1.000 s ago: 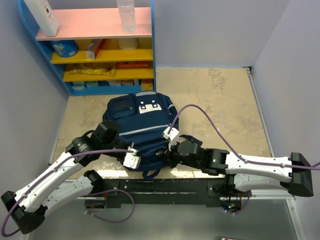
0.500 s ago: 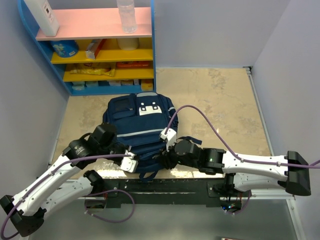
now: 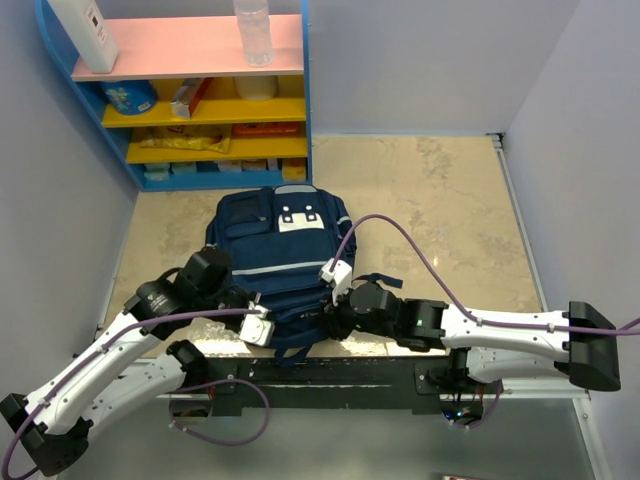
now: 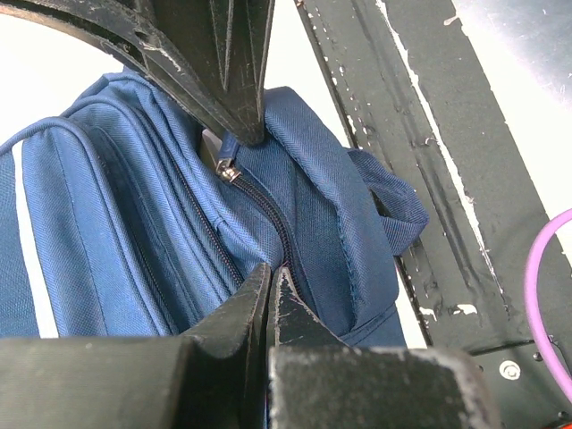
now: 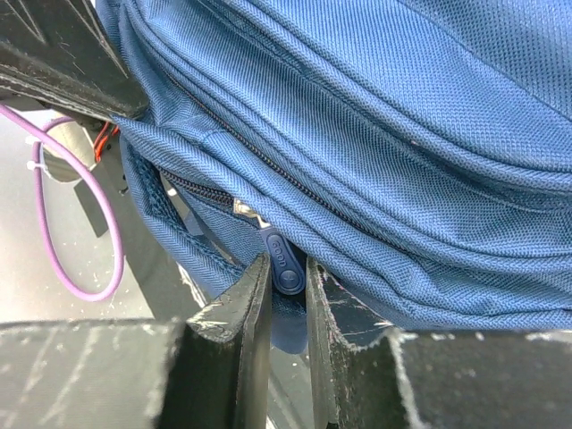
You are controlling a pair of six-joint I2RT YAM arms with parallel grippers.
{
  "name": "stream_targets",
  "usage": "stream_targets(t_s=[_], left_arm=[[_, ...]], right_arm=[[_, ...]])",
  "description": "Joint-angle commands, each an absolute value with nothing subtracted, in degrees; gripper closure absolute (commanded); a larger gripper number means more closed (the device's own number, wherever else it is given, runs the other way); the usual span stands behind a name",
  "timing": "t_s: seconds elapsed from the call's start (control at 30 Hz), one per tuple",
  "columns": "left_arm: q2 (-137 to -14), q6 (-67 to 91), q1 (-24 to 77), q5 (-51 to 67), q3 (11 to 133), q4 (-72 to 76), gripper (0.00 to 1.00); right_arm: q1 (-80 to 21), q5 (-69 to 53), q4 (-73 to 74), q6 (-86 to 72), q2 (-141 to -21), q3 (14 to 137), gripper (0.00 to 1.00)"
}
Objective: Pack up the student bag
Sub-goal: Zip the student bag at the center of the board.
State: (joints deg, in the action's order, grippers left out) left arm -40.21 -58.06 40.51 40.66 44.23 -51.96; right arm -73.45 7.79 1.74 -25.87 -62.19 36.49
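Note:
The student bag [image 3: 280, 250], navy with grey stripes and a white patch, lies flat on the table with its bottom end toward the arms. My left gripper [image 3: 260, 326] sits at that near end. Its jaws [image 4: 270, 268] are shut, tips pressed against the bag's [image 4: 134, 250] zipper seam, and no fabric shows between them. My right gripper [image 3: 326, 318] meets the same end from the right. Its fingers [image 5: 288, 261] have closed to a narrow gap on the blue zipper pull [image 5: 281, 252], which hangs from a metal slider [image 5: 243, 212] on the bag [image 5: 375, 134].
A blue shelf unit [image 3: 305, 100] with a pink top, holding a bottle [image 3: 253, 30] and packets, stands behind the bag. A black rail [image 3: 330, 375] runs along the near edge, just under the bag's end. Purple cables [image 3: 420, 240] loop over both arms. Walls stand on both sides.
Both grippers have shifted a little toward the near edge at the bag's bottom end. The right jaws opened, then narrowed round the zipper pull. The left jaws stayed shut.

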Motion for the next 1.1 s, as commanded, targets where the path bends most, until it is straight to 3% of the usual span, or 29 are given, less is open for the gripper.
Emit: stream_targets(t_s=[0.0, 0.3, 0.77, 1.07], left_arm=[[-38.93, -58.71, 39.81, 44.47, 45.44, -46.58, 1.0], [-38.41, -58.45, 39.11, 44.91, 44.47, -46.93, 1.0], [-38.14, -59.33, 38.67, 45.17, 45.17, -48.16, 1.0], [-37.62, -62.57, 38.58, 44.48, 48.51, -52.72, 1.0]], right_arm=[[-73.3, 9.31, -1.58, -22.69, -61.44, 36.47, 1.0], [-73.3, 19.68, 1.39, -19.51, -51.95, 36.03, 1.0], [-73.3, 27.85, 18.27, -24.87, -53.17, 40.95, 1.0], [-73.21, 42.17, 35.85, -40.4, -68.28, 49.21, 1.0]])
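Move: Pinched in the right fingers is the zip pull; the bag's right lower corner, where it is being drawn, lies about 5 cm ahead and 7 cm to the right at much the same height. The loose side strap is some 10 cm ahead, 15 cm right and 8 cm lower; the reflective strip is roughly 12 cm ahead and 9 cm left. From the left hand, the zip pull is about 6 cm right and 1 cm ahead, about level. Drawing the held zip pull away from the left hand, the right hand first rises about 4 cm while easing right and forward, then sinks most of that back as it carries on right and forward towards the bag's right lower corner, turning some 20 degrees clockwise at the end. The left fingers stay shut on the bag fabric beside the zip, shifting up only slightly. ##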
